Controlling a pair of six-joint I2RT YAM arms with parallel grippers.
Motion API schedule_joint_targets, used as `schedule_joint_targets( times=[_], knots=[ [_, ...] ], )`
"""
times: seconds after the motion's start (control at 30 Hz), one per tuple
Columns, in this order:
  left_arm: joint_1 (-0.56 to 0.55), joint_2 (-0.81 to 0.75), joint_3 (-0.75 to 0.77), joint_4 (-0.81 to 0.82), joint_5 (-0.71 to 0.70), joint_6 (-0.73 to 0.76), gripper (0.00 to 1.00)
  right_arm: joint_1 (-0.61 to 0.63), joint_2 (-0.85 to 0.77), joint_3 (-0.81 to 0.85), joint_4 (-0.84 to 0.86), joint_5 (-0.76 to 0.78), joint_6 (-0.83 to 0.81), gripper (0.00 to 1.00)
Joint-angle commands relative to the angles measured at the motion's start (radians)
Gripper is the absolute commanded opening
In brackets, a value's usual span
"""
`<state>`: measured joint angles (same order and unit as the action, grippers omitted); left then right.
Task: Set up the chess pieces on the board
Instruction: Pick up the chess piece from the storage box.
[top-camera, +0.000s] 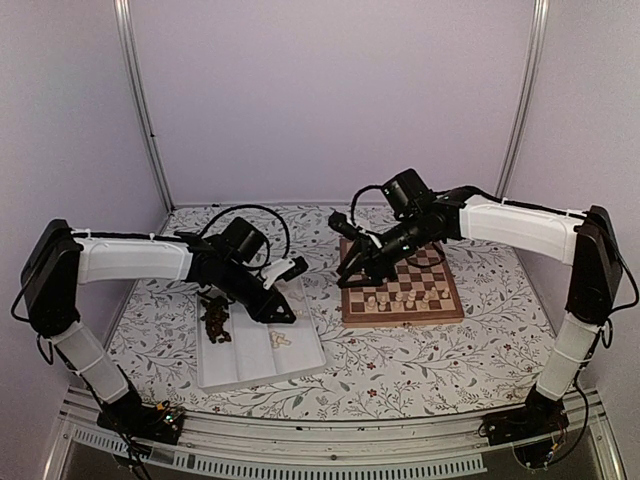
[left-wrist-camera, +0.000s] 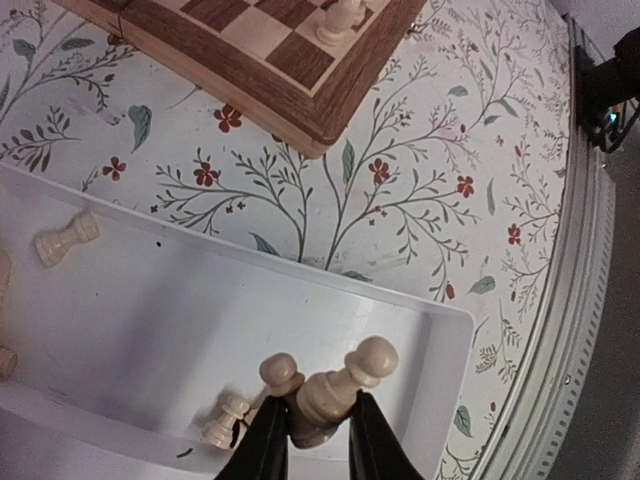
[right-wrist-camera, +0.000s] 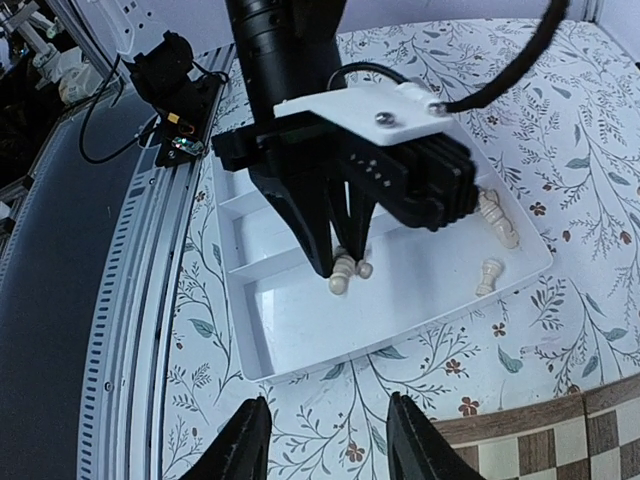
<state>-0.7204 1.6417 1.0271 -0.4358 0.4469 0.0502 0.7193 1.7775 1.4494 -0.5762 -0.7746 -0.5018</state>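
Observation:
The board (top-camera: 447, 300) lies right of centre, with cream chess pieces (top-camera: 396, 297) standing along its near rows. My left gripper (left-wrist-camera: 315, 412) is raised above the white tray (left-wrist-camera: 150, 330) and is shut on a cream chess piece (left-wrist-camera: 340, 385) held tilted, its round head sticking out to the right. A second cream piece (left-wrist-camera: 280, 374) touches it, and a smaller one (left-wrist-camera: 225, 420) lies just to the left. My right gripper (right-wrist-camera: 327, 450) hovers open and empty over the tablecloth between the tray and the board's left edge. It faces the left gripper (right-wrist-camera: 340, 262).
The tray (top-camera: 255, 365) holds dark pieces (top-camera: 215, 320) in its left compartment and loose cream pieces (right-wrist-camera: 497, 218) toward its far end. The board's corner (left-wrist-camera: 310, 110) lies close beyond the tray. The table's metal front rail (left-wrist-camera: 585, 300) runs along the right.

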Motion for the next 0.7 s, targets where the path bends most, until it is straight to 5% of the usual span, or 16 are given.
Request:
schedule_joint_targets(
  times=[0.0, 0.67],
  knots=[
    [0.059, -0.032, -0.018, 0.066, 0.176, -0.032, 0.19, 0.083, 0.050, 0.044, -0.015, 0.072, 0.002, 0.44],
    [0.101, -0.055, -0.021, 0.090, 0.302, -0.047, 0.23, 0.164, 0.292, 0.262, -0.029, 0.062, 0.105, 0.42]
  ],
)
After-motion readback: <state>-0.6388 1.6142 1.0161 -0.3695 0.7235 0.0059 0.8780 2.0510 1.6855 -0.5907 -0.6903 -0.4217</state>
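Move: The left gripper already pinches two light chess pieces crosswise at its fingertips; from the half-open, empty right hand they are about 10 cm to the left, 2 cm back and 10 cm lower. Some 8 cm beneath the left hand, about 1 cm farther out and 2 cm left, a loose pair lies in the storage box; a lone piece is roughly 9 cm ahead and 3 cm right. The chessboard's middle is about 11 cm ahead, 10 cm right and 18 cm below the right hand. The right hand sweeps about 8 cm left towards the chess pieces held by the left gripper, dipping some 5 cm and swinging back about 3 cm before easing halfway forward again, so its still half-open fingers come to either side of the pieces without closing. The left hand keeps its pinch and lifts them some 3.5 cm away from the storage box, tilting its fingers about 15 degrees more sideways towards the right hand. ##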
